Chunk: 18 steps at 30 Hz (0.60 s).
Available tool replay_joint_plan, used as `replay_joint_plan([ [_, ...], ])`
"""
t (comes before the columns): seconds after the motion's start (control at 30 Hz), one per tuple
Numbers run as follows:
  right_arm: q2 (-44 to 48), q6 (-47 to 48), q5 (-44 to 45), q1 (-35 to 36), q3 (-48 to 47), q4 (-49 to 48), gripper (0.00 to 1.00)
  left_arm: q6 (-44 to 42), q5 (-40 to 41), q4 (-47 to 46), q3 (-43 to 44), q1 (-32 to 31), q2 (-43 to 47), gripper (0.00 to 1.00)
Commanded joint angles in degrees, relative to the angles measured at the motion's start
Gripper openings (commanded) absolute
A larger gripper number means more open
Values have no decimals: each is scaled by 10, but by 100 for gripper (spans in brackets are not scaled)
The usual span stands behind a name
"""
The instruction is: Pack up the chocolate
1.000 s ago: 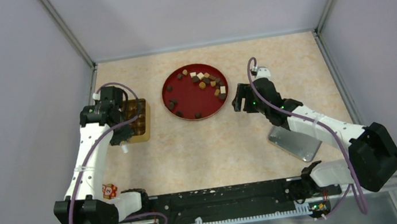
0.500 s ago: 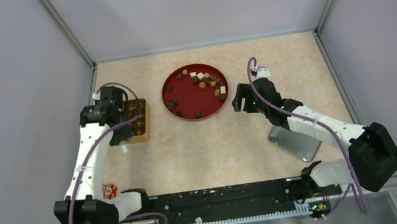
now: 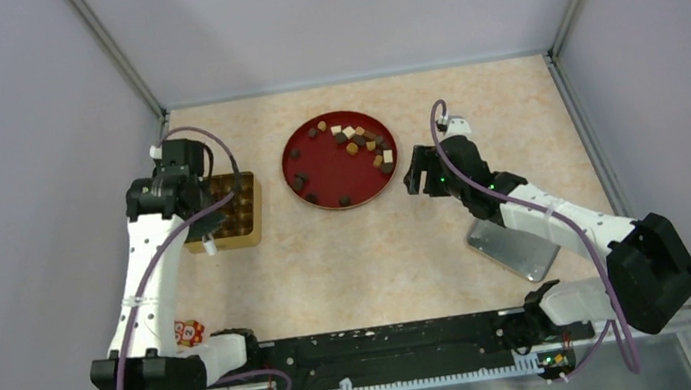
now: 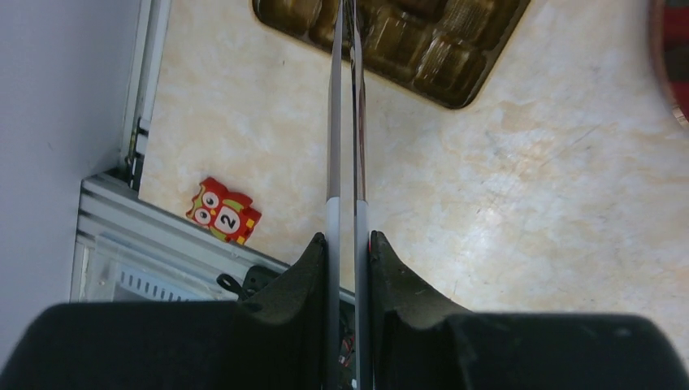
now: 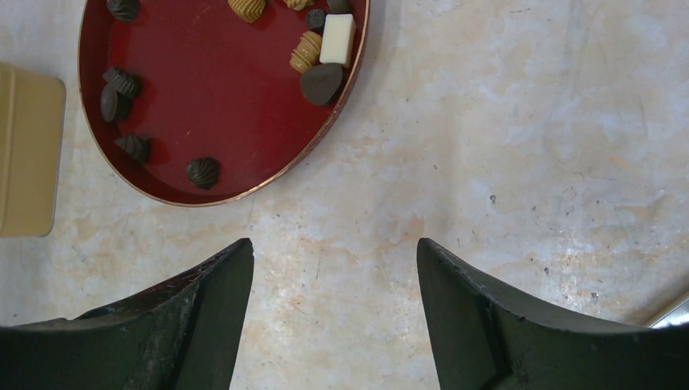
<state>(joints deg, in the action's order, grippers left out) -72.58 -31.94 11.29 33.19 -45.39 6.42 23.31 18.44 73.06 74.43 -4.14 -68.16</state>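
Note:
Several chocolate pieces point(image 3: 352, 144), dark, tan and cream, lie in a round red plate point(image 3: 292, 170); the right wrist view shows some of this chocolate point(image 5: 322, 82) on the same plate point(image 5: 227, 106). A gold compartment tray point(image 3: 249, 226) sits left of the plate. My left gripper point(image 3: 203, 236) hangs over the tray's near-left corner, shut on long metal tweezers point(image 4: 345, 122). Their blades run almost together toward the tray point(image 4: 475, 69) and the tips leave the frame; no chocolate shows between the blades. My right gripper point(image 3: 419, 171) stands open just right of the plate, low over the table, its jaws point(image 5: 333, 252) empty.
A silver tin lid point(image 3: 513, 246) lies on the table under the right forearm. A red owl-printed block point(image 3: 188, 332) point(image 4: 223, 213) rests near the left arm's base, by the metal rail. Grey walls close in the left, back and right sides.
The left arm has risen and shifted back slightly, still over the gold tray. The tweezers' blades have drawn closer together. The right arm has not moved.

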Motion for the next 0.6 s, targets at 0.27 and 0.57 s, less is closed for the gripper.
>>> replay_joint_plan([
  [0.27,7,6,10,-6,-6,-6,72,-64,-155,-182,94,-84,-34,11],
  [0.57,40,4,41,-6,-6,30,72,-79,-146,-294,111,-241,-167,18],
])
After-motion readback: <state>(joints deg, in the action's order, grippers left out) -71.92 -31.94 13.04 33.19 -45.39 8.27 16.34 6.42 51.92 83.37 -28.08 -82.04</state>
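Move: The red tray that my left hand goes for has its middle about 24 cm ahead and 23 cm to my right, some 19 cm lower. The lone tan chocolate in it is roughly 27 cm ahead and 26 cm right; the dark chocolate inside its near rim, 14 cm ahead and 23 cm right. The gold box is 15 cm ahead, 2 cm left. From my right hand, the tray's middle lies about 16 cm ahead, 13 cm left. I swing my left hand off from the gold box towards the red tray, about 18 cm to the right and 9 cm forward, in an arc: up some 5 cm first, then sinking about 3 cm again as it sweeps right. The wrist turns some 35 degrees clockwise and tips a little upward, while my fingers keep the tongs squeezed, touching nothing else. ##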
